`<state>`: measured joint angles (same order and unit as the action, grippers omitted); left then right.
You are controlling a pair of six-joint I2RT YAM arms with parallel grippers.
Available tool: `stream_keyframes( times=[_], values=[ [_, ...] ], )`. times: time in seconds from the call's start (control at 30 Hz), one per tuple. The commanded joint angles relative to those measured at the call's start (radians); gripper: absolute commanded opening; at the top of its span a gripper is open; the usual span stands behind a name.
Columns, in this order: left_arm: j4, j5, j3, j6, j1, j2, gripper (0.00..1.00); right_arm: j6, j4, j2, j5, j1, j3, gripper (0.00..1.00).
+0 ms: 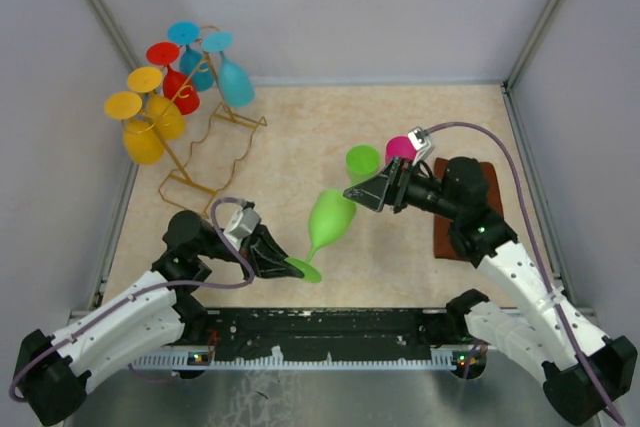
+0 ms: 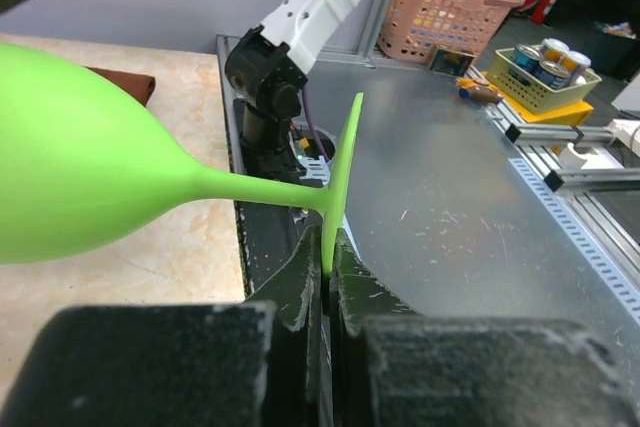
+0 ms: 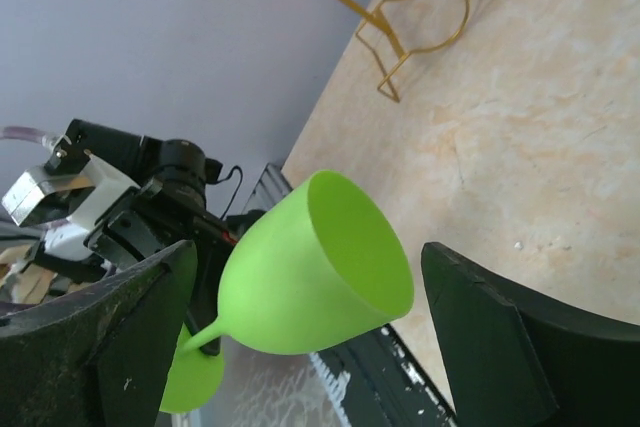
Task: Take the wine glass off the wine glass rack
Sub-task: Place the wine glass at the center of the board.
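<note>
A lime green wine glass [image 1: 332, 217] hangs tilted over the table's front middle, off the golden wire wine glass rack [image 1: 190, 185] at the back left. My left gripper [image 1: 285, 265] is shut on the rim of its round foot [image 2: 342, 162], the fingertips [image 2: 312, 267] pinching the thin disc edge-on. My right gripper [image 1: 358, 194] is open, just beyond the bowl's mouth. In the right wrist view the bowl [image 3: 310, 267] sits between the two spread fingers [image 3: 130, 337] without touching them. The rack's base [image 3: 388, 35] shows behind.
Yellow [image 1: 143, 137], red [image 1: 180, 87] and blue [image 1: 235, 82] glasses hang upside down on the rack. A second green glass [image 1: 362, 160] and a pink one [image 1: 402, 147] stand by the right gripper. A brown mat [image 1: 443, 239] lies under the right arm.
</note>
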<state>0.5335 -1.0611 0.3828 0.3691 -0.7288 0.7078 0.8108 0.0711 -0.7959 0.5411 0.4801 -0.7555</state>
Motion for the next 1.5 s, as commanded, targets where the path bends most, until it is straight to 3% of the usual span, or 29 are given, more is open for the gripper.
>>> stream_keyframes(
  times=[0.0,0.17,0.3,0.47,0.87,1.2,1.47],
  values=[
    [0.133,-0.081,-0.017,0.020,-0.005,-0.009,0.00,0.079,-0.171,-0.042,0.200,-0.003,0.017,0.93],
    [0.157,-0.106,-0.018,0.046,-0.006,-0.003,0.00,0.112,-0.262,-0.076,0.315,-0.003,0.028,0.90],
    [0.210,-0.138,-0.019,0.068,-0.006,-0.005,0.00,0.193,-0.506,-0.096,0.597,-0.003,0.067,0.91],
    [0.202,-0.177,-0.038,0.015,-0.006,-0.048,0.00,0.199,-0.552,-0.088,0.674,-0.003,0.054,0.87],
    [0.012,-0.149,-0.006,-0.117,-0.006,-0.061,0.00,0.210,-0.577,-0.060,0.689,-0.003,0.067,0.47],
    [-0.019,-0.118,0.001,-0.156,-0.006,-0.060,0.00,0.211,-0.577,-0.033,0.676,-0.003,0.072,0.16],
    [-0.031,-0.081,0.007,-0.177,-0.006,-0.062,0.00,0.190,-0.559,-0.018,0.644,-0.003,0.074,0.00]
  ],
)
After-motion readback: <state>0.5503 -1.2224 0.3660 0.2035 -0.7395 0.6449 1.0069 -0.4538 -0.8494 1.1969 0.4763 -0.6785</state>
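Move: The green wine glass hangs in the air, its foot pinched by the left hand; its middle lies about 7 cm ahead of that hand, 4 cm to its right and slightly above. From the open right hand it is some 10 cm back and 8 cm to the left, near level. A standing green glass is roughly 8 cm ahead of the right hand and 13 cm below, a pink glass about 10 cm ahead, 8 cm right and as low. The green glass's foot stays pinched in the left fingers as that hand eases about 3 cm back and a little left, its wrist rolling slightly. The right hand first dips slightly leftward, then sweeps some 10 cm back, rising a little and swinging nearly 40 degrees counter-clockwise, to the bowl's rim; its wide-open fingers close and pinch the bowl's wall there. ##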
